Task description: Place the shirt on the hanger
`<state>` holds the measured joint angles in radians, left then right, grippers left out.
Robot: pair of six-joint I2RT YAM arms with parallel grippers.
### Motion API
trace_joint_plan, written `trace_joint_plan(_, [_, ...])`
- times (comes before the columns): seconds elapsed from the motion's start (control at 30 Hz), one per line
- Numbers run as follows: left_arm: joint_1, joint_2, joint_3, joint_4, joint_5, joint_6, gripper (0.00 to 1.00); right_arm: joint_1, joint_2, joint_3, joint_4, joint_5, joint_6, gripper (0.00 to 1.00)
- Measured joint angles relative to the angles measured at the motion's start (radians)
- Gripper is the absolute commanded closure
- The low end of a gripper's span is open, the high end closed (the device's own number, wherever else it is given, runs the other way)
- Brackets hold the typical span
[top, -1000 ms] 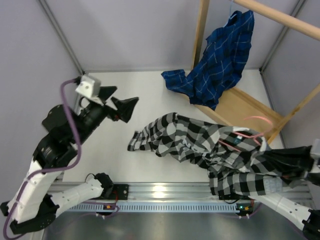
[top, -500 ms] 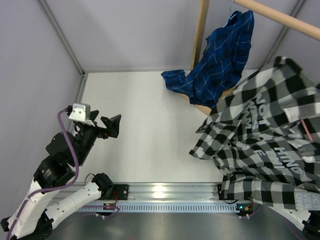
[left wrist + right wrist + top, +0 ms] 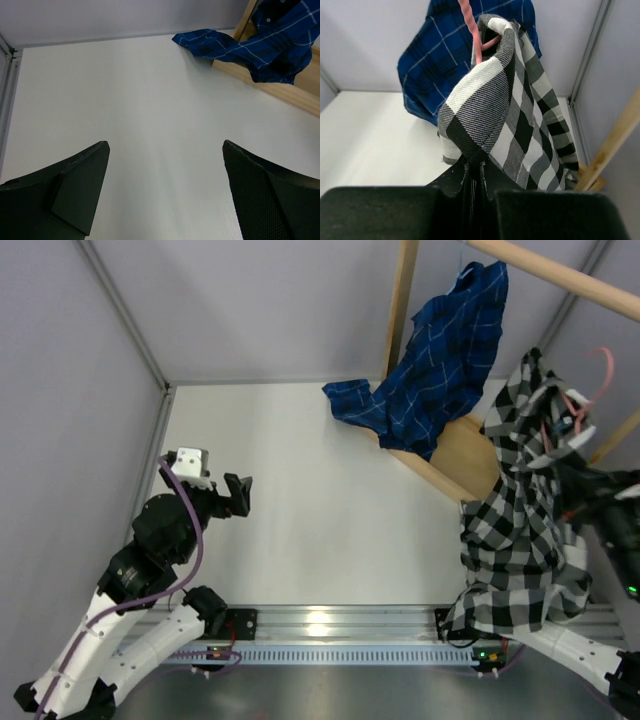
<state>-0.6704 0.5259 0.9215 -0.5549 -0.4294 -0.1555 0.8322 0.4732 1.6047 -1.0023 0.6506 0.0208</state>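
Note:
The black-and-white checked shirt (image 3: 515, 530) hangs off the table at the right, draped from its top down to the near rail. The pink wire hanger (image 3: 598, 368) shows its hook above the shirt's top; in the right wrist view the hanger (image 3: 470, 27) rises out of the shirt's (image 3: 520, 115) opening. My right gripper (image 3: 474, 167) is shut on a fold of the shirt, just under that opening. At the near left my left gripper (image 3: 238, 496) is open with nothing in it, over bare table (image 3: 165, 145).
A blue plaid shirt (image 3: 440, 360) hangs at the back right, its tail on the table (image 3: 210, 40). A wooden rod (image 3: 560, 275), an upright post (image 3: 402, 310) and a wooden base board (image 3: 470, 455) form the rack. A metal rail (image 3: 330, 625) runs along the near edge.
My right arm has lifted the checked shirt off the table; it now hangs narrow and upright at the right. My left arm has drawn back toward the near left, still open.

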Motion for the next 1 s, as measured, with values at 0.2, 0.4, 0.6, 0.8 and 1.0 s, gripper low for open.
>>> trace_joint_plan(0.2, [0.080,-0.006,-0.055,0.026,0.102,0.001,0.02,0.003,0.098,-0.247,0.262,0.086,0.002,1.00])
trace_joint_plan(0.4, [0.088,-0.014,-0.069,0.028,0.143,0.003,0.02,0.003,0.184,-0.149,0.416,0.087,-0.040,1.00])
trace_joint_plan(0.6, [0.090,-0.042,-0.069,0.033,0.155,0.005,0.02,0.003,0.232,-0.026,0.510,0.080,-0.122,1.00])
trace_joint_plan(0.8, [0.090,-0.055,-0.072,0.033,0.175,0.008,0.02,0.003,0.168,-0.162,0.571,0.080,-0.192,1.00])
trace_joint_plan(1.0, [0.093,-0.054,-0.073,0.034,0.203,0.009,0.02,0.004,0.126,-0.300,0.549,0.159,-0.237,1.00])
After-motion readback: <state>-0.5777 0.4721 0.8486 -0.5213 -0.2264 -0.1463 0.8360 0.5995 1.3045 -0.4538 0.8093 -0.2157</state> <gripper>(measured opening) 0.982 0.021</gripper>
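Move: My right hand still holds the pink hanger with the checkered shirt on it. The wooden rail's nearest stretch lies about 16 cm ahead of that hand, straight on, and some 16 cm higher. The blue shirt hangs roughly 35 cm ahead and 11 cm left, its middle slightly lower. The rack's near post stands about 12 cm ahead and 12 cm right, middle 10 cm lower. From my left hand, that stretch of rail is about 8 cm ahead, 54 cm right and 31 cm up. I carry the hanger and checkered shirt with my right hand, swinging quickly forward and left towards the rail, about 7 cm forward and 6 cm left with a small dip. Then I lift some 11 cm while the fingers tip up, and sink again by about 8 cm, yawing slightly clockwise, with my fingers shut on the hanger all along. ##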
